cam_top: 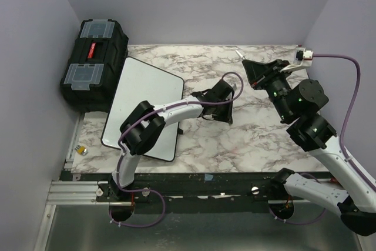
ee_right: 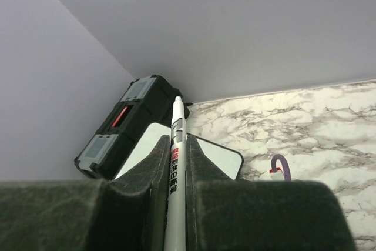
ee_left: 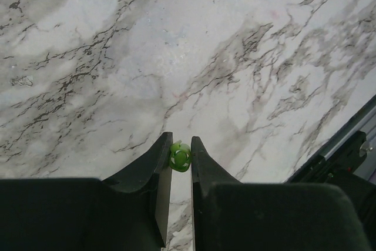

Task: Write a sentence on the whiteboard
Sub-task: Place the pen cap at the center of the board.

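The whiteboard point(cam_top: 144, 95) lies flat at the table's left, and its far corner also shows in the right wrist view point(ee_right: 220, 152). My left arm crosses its near right corner. The sentence is out of view; the parts of the board's face that show are plain white. My left gripper point(ee_left: 181, 138) hangs over bare marble at mid-table point(cam_top: 226, 113), shut on a small green cap point(ee_left: 180, 157). My right gripper point(ee_right: 176, 140), raised at the back right point(cam_top: 244, 58), is shut on a white marker point(ee_right: 177, 119) whose tip point(cam_top: 239, 54) points left toward the board.
A black toolbox point(cam_top: 94, 63) with clear lid compartments stands just beyond the board, against the left wall point(ee_right: 126, 124). A small yellow object point(cam_top: 82, 150) lies on the table at its left edge. A purple cable point(cam_top: 346, 86) loops along the right wall.
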You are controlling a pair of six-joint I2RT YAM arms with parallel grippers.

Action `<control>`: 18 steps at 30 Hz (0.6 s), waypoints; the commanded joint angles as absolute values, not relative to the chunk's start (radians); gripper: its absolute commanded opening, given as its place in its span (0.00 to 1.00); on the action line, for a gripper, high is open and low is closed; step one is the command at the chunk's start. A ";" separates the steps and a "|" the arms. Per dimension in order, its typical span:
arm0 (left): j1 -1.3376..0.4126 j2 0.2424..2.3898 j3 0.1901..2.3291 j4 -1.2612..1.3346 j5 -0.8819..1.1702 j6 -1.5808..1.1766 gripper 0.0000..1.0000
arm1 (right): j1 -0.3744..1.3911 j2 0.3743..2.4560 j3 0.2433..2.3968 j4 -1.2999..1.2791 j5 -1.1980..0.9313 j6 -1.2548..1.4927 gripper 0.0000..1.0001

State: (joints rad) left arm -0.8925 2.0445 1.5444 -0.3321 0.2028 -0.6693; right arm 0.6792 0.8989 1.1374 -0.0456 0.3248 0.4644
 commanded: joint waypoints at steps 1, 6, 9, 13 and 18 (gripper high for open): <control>-0.897 2.063 1.523 -0.322 0.177 -0.609 0.12 | 0.681 0.878 1.139 -0.103 0.338 0.541 0.01; -0.896 2.069 1.505 -0.308 0.187 -0.583 0.23 | 0.681 0.872 1.166 -0.242 0.333 0.608 0.01; -0.893 2.062 1.491 -0.314 0.210 -0.566 0.33 | 0.681 0.841 1.103 -0.262 0.364 0.657 0.01; -0.884 2.048 1.453 -0.299 0.227 -0.548 0.46 | 0.681 0.828 1.020 -0.233 0.369 0.685 0.01; -0.871 1.959 1.389 -0.330 0.215 -0.546 0.70 | 0.680 0.870 1.002 -0.181 0.336 0.704 0.01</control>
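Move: My left hand already holds the green pen cap, with its spot on the bare marble tabletop about 8 cm straight below and perhaps 1 cm nearer me. From that hand the whiteboard's middle lies some 33 cm left and 8 ahead. One black clip on its edge is about 19 cm left and 1 back, the other 18 left and 11 ahead. From my right hand the spot is roughly 4 cm left, 1 back and 45 below. I let go of the pen cap with my left hand, spreading its fingers from nearly shut to over half open while it sinks about 4 cm towards the tabletop and drifts some 2.5 cm left. My right hand keeps its grip on the pen and comes down some 7 cm, tipping the fingers about 15 degrees downward. ##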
